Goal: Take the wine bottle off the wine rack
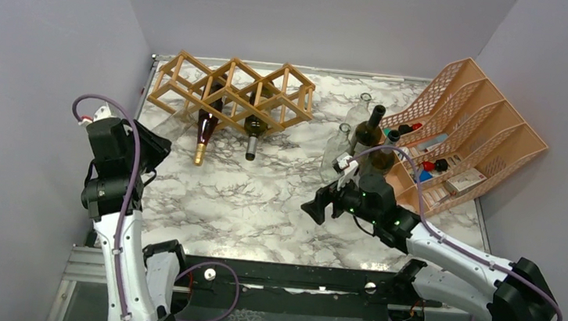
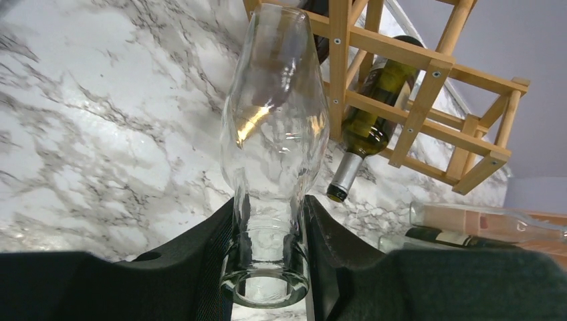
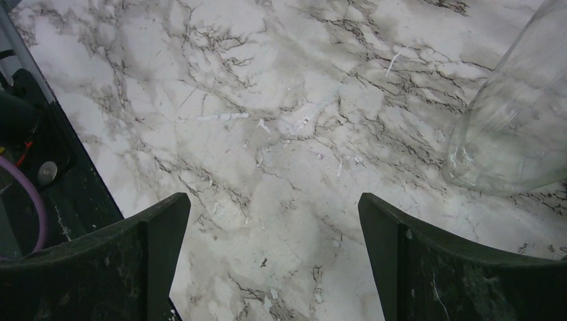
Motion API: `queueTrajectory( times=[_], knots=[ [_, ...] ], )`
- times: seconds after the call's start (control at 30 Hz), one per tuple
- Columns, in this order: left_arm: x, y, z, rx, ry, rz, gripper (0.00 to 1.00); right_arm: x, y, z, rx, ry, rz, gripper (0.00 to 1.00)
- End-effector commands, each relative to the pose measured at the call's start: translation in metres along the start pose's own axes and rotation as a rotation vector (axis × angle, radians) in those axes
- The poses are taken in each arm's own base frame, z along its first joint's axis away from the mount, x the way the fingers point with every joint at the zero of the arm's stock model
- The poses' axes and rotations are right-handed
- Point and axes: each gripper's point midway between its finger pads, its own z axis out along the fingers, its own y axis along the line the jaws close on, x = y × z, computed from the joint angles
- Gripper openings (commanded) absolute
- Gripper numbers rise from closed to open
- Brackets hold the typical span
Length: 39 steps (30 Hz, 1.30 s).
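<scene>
The light tan wooden wine rack [image 1: 232, 93] stands at the back left of the marble table. A dark red bottle [image 1: 206, 128] and a green bottle [image 1: 253, 128] lie in its cells with their necks pointing towards me. My left gripper [image 2: 267, 234] is shut on the neck of a clear empty glass bottle [image 2: 274, 120], which it holds up above the table. In the top view this gripper [image 1: 152, 146] is left of the rack. My right gripper [image 3: 274, 221] is open and empty above bare table, at centre right [image 1: 315, 208].
A peach mesh file organizer [image 1: 471, 139] holding small items stands at the back right. Clear bottles [image 1: 337, 146] and dark bottles [image 1: 370, 128] stand upright to the left of it. One clear bottle's base [image 3: 515, 127] is just right of my right gripper. Grey walls enclose the table.
</scene>
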Motion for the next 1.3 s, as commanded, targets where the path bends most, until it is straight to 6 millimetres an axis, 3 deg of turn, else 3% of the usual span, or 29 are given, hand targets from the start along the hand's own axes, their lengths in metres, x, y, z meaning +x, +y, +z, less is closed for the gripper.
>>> queueTrajectory(
  times=[0.0, 0.1, 0.23, 0.43, 0.6, 0.77, 0.93, 1.13, 1.27],
  knots=[
    [-0.043, -0.018, -0.034, -0.011, -0.193, 0.172, 0.00, -0.021, 0.000, 0.004, 0.006, -0.055, -0.035, 0.98],
    [-0.039, -0.025, -0.037, 0.019, -0.183, 0.243, 0.00, -0.022, 0.002, 0.004, -0.005, -0.055, -0.037, 0.98],
    [-0.016, -0.045, -0.032, 0.142, -0.077, 0.359, 0.00, -0.031, 0.015, 0.005, -0.055, -0.069, -0.043, 0.98],
    [0.017, -0.065, -0.032, 0.281, 0.064, 0.493, 0.00, -0.060, 0.065, 0.010, -0.173, -0.124, -0.161, 0.98],
    [0.040, -0.064, -0.030, 0.316, 0.158, 0.540, 0.00, -0.092, 0.104, 0.022, -0.276, -0.184, -0.315, 0.99],
    [0.059, -0.056, -0.030, 0.326, 0.226, 0.559, 0.00, -0.131, 0.124, 0.049, -0.343, -0.255, -0.469, 1.00],
    [0.069, -0.049, -0.031, 0.316, 0.252, 0.592, 0.00, -0.150, 0.134, 0.092, -0.371, -0.305, -0.593, 1.00],
    [0.084, -0.041, -0.030, 0.325, 0.298, 0.576, 0.00, -0.151, 0.157, 0.129, -0.457, -0.353, -0.765, 0.98],
    [0.095, -0.038, -0.029, 0.342, 0.334, 0.567, 0.00, -0.148, 0.174, 0.139, -0.468, -0.434, -0.860, 0.99]
  ],
)
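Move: The left gripper holds the clear bottle by its neck, its body some 11 cm ahead, 3 cm right and 5 cm below. The open right gripper, which is to take that bottle, is about 45 cm right, 5 cm back and 13 cm below the left. From the right gripper the bottle lies roughly 42 cm left, 15 cm ahead and 8 cm up; the gold-capped bottle 37 cm left and 23 cm ahead, the dark wine bottle 23 cm left and 24 cm ahead, both 5 cm lower. Bring the left gripper, still pinching the clear bottle's neck, up a little, then about 8 cm right towards the right gripper, sinking and easing back while it turns some 35 degrees clockwise. After a brief hold, sweep the right gripper, fingers wide open, about 21 cm left and 10 cm up towards the hanging bottle body, levelling its fingers to point left; don't touch it yet. ##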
